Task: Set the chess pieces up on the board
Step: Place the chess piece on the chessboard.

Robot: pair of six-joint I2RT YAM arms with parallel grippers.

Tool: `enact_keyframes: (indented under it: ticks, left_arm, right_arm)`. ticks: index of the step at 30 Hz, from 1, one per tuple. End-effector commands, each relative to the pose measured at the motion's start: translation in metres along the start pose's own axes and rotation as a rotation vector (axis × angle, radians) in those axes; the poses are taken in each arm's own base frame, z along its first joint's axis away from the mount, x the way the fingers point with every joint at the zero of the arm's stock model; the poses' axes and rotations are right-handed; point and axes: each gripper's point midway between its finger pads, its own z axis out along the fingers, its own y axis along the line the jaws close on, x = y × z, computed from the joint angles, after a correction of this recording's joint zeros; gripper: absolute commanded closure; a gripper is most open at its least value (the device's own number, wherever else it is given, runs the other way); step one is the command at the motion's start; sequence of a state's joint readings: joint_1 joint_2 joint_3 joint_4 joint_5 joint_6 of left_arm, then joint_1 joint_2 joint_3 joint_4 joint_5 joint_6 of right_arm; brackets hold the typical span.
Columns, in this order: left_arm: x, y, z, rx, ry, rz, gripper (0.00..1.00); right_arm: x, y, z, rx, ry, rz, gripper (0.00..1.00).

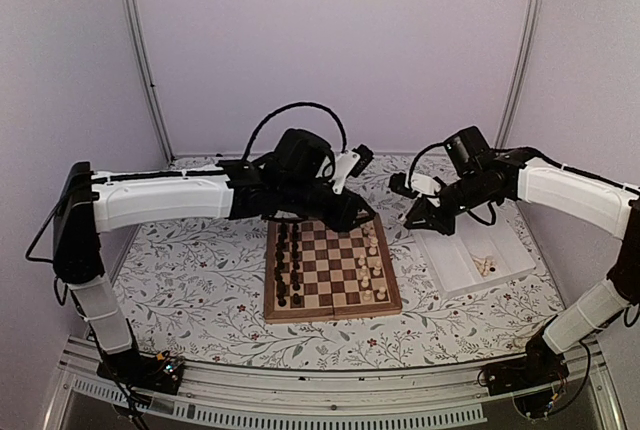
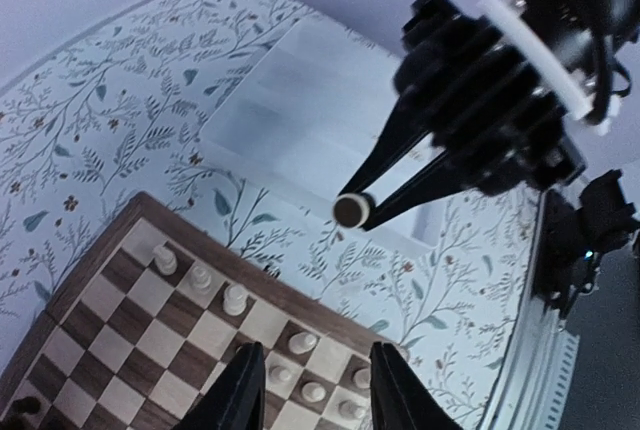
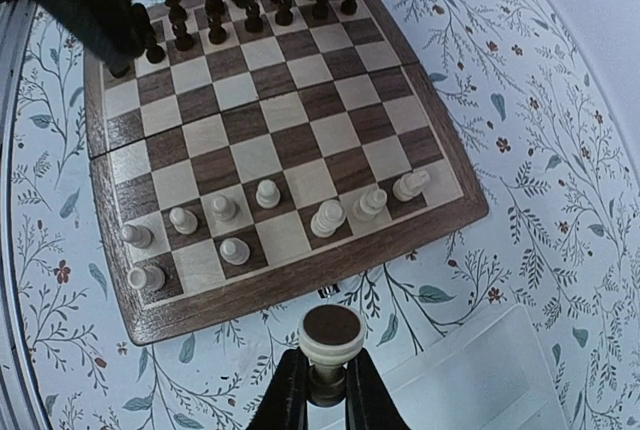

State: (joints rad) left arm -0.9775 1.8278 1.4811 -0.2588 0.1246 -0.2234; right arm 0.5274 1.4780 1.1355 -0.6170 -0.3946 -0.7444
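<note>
The board [image 1: 335, 312] lies mid-table, with dark pieces [image 1: 288, 265] along its left side and pale chess pieces [image 1: 372, 265] along its right. My left gripper [image 2: 318, 390] hovers open over the board's far right corner, nothing between its fingers, with pale pieces [image 2: 302, 342] standing below it. My right gripper [image 3: 330, 390] is shut on a pale piece [image 3: 332, 335] whose dark felt base faces the camera. It hangs over the cloth between the board rim [image 3: 291, 286] and the white tray [image 3: 470, 370]. In the left wrist view this held piece [image 2: 350, 210] shows above the tray's edge.
The white ridged tray [image 1: 450, 280] sits right of the board with a few pale pieces [image 1: 485, 265] in it. A floral cloth [image 1: 190, 280] covers the table. The enclosure walls stand close behind and to the sides. Only the left arm leans in over the board's far right.
</note>
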Motion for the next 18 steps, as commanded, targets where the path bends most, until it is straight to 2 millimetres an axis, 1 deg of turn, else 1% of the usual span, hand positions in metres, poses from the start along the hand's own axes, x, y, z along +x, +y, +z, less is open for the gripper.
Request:
enact_keyframes:
  ticks: [1, 5, 8, 14, 18]
  left_arm:
    - [-0.043, -0.041, -0.014, 0.279, -0.223, -0.084, 0.61]
    - [-0.042, -0.052, -0.003, 0.376, -0.206, -0.133, 0.60]
    - [-0.041, -0.058, 0.001, 0.427, -0.209, -0.156, 0.59]
    - [-0.036, -0.054, 0.010, 0.412, -0.198, -0.178, 0.60]
    - [-0.031, -0.047, 0.016, 0.384, -0.182, -0.188, 0.65]
  right_arm:
    - [-0.026, 0.018, -0.017, -0.080, -0.042, -0.021, 0.95]
    - [-0.043, 0.026, -0.026, -0.102, -0.070, -0.043, 0.95]
    - [-0.048, 0.032, -0.028, -0.112, -0.066, -0.051, 0.94]
    - [-0.051, 0.040, -0.027, -0.132, -0.057, -0.067, 0.94]
    - [-0.055, 0.042, -0.028, -0.137, -0.063, -0.073, 0.94]
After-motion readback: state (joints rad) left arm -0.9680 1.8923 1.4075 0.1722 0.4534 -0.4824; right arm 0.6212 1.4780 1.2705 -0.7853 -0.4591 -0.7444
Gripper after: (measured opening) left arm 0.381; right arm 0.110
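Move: The white chess piece, base outward in my right fingers, hangs some 9 cm to the right of my left hand, about 2 cm ahead and 1 cm lower. Below that left hand, some 16 cm down, stand the pawn last set down, 2 cm ahead and 2 cm right, and a white back-row piece, 5 cm ahead and 5 cm right. From my right hand, my left fingertips are about 9 cm left, 1 cm back and 1 cm up; the white tray's middle is 18 cm right, 3 cm ahead, 18 cm below. I bring my hands together above the board's right edge. My left hand goes about 5 cm to the right, rising 3 cm and easing back, its fingers swinging up some 25 degrees towards level and staying part open around the piece's base. My right hand keeps its pinch and carries the piece back, up and left, roughly 3 cm each way, slowing as they meet. ##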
